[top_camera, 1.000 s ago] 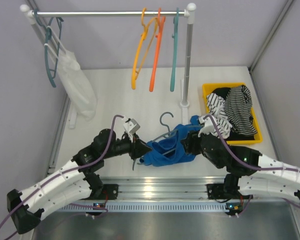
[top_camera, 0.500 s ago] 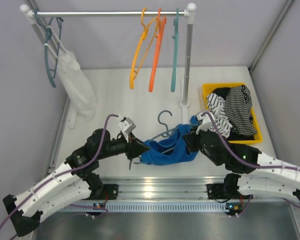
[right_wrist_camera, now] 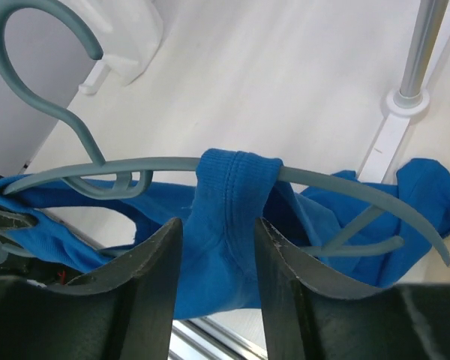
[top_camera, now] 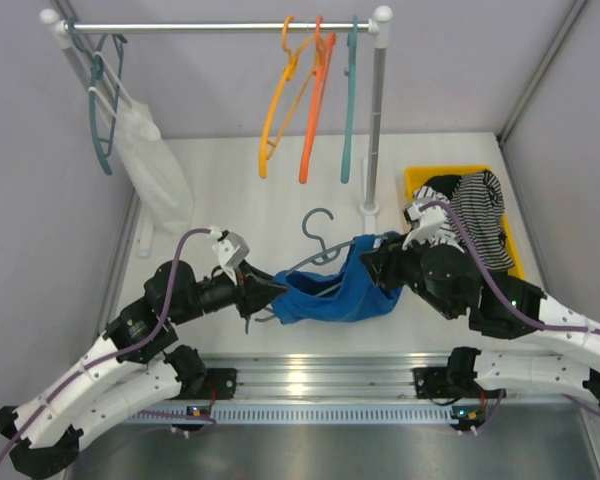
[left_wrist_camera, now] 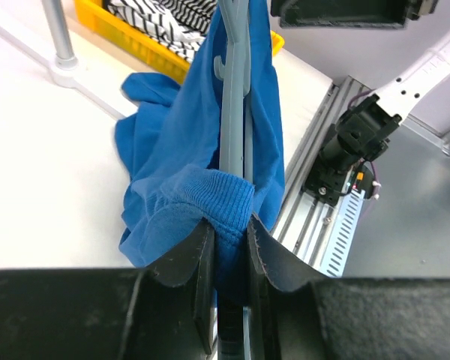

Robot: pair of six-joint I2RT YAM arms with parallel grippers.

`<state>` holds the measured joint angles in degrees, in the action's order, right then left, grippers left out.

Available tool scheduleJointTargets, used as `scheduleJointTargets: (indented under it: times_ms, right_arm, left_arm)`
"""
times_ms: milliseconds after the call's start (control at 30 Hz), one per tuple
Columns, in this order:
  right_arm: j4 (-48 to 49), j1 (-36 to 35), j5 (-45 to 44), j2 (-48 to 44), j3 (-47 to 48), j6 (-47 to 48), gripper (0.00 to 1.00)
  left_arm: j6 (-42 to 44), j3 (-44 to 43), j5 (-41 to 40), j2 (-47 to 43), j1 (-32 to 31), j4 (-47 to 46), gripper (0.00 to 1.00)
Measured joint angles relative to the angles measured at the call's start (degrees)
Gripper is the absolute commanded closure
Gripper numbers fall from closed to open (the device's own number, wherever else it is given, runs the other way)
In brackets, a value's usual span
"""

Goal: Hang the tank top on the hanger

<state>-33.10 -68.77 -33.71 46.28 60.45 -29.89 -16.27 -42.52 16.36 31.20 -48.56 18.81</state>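
The blue tank top (top_camera: 332,296) hangs bunched between my two grippers, well up over the table's front. The slate-teal hanger (top_camera: 316,224) runs through it, hook pointing away from me. My left gripper (top_camera: 266,291) is shut on a folded strap of the tank top (left_wrist_camera: 181,154), with the hanger's bar (left_wrist_camera: 232,97) running between its jaws (left_wrist_camera: 229,223). In the right wrist view the other strap (right_wrist_camera: 229,191) is draped over the hanger's arm (right_wrist_camera: 326,181). My right gripper (right_wrist_camera: 217,225) stands open, one finger on each side of that strap.
A yellow bin (top_camera: 414,181) with striped garments sits at the right. The rack's post (top_camera: 375,120) stands just behind the hanger. Orange hangers (top_camera: 305,100) and a teal one hang from the rail. A white garment (top_camera: 155,165) hangs at the left.
My left arm has pulled back to the left with the hanger and strap, stretching the top wider. The hook has shifted left and away. My right gripper has moved slightly away from me.
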Motion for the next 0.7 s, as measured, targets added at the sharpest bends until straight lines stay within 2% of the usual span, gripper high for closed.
scheduleJointTargets:
  times_ms: [100,200,700]
  right_arm:
    - [-0.7,0.0,1.0,-0.1,0.0,0.2,0.48]
    - [-1.3,0.0,1.5,-0.1,0.7,0.3,0.46]
    - [-2.2,0.0,0.8,-0.6,3.2,0.5,0.47]
  left_arm:
    - [0.4,-0.8,-1.6,-1.1,0.0,1.6,1.00]
    - [0.8,-1.3,-2.8,-2.4,0.0,3.3,1.00]
    - [-0.3,-1.7,-13.0,-12.5,0.0,9.4,1.00]
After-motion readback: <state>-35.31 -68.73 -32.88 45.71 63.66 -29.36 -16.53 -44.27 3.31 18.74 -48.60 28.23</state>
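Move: The left hand already grips the hanger's left shoulder with one strap of the tank top. The draped strap, already over the bar, lies about 15 cm to its right and 7 cm ahead, roughly level; the hook is some 9 cm ahead and 6 cm right. From the right hand, that draped strap is just 2 cm ahead and 2 cm left, with the hanger's right end about 6 cm right and 2 cm ahead. Keeping its pinch on the hanger shoulder and strap, the left hand carries both about 6 cm to the left, away from the right hand, rising some 2 cm and turning about 15 degrees counter-clockwise. The right hand's fingers, already parted, open wider as that hand lifts some 2 cm beside the draped strap, otherwise nearly in place. ##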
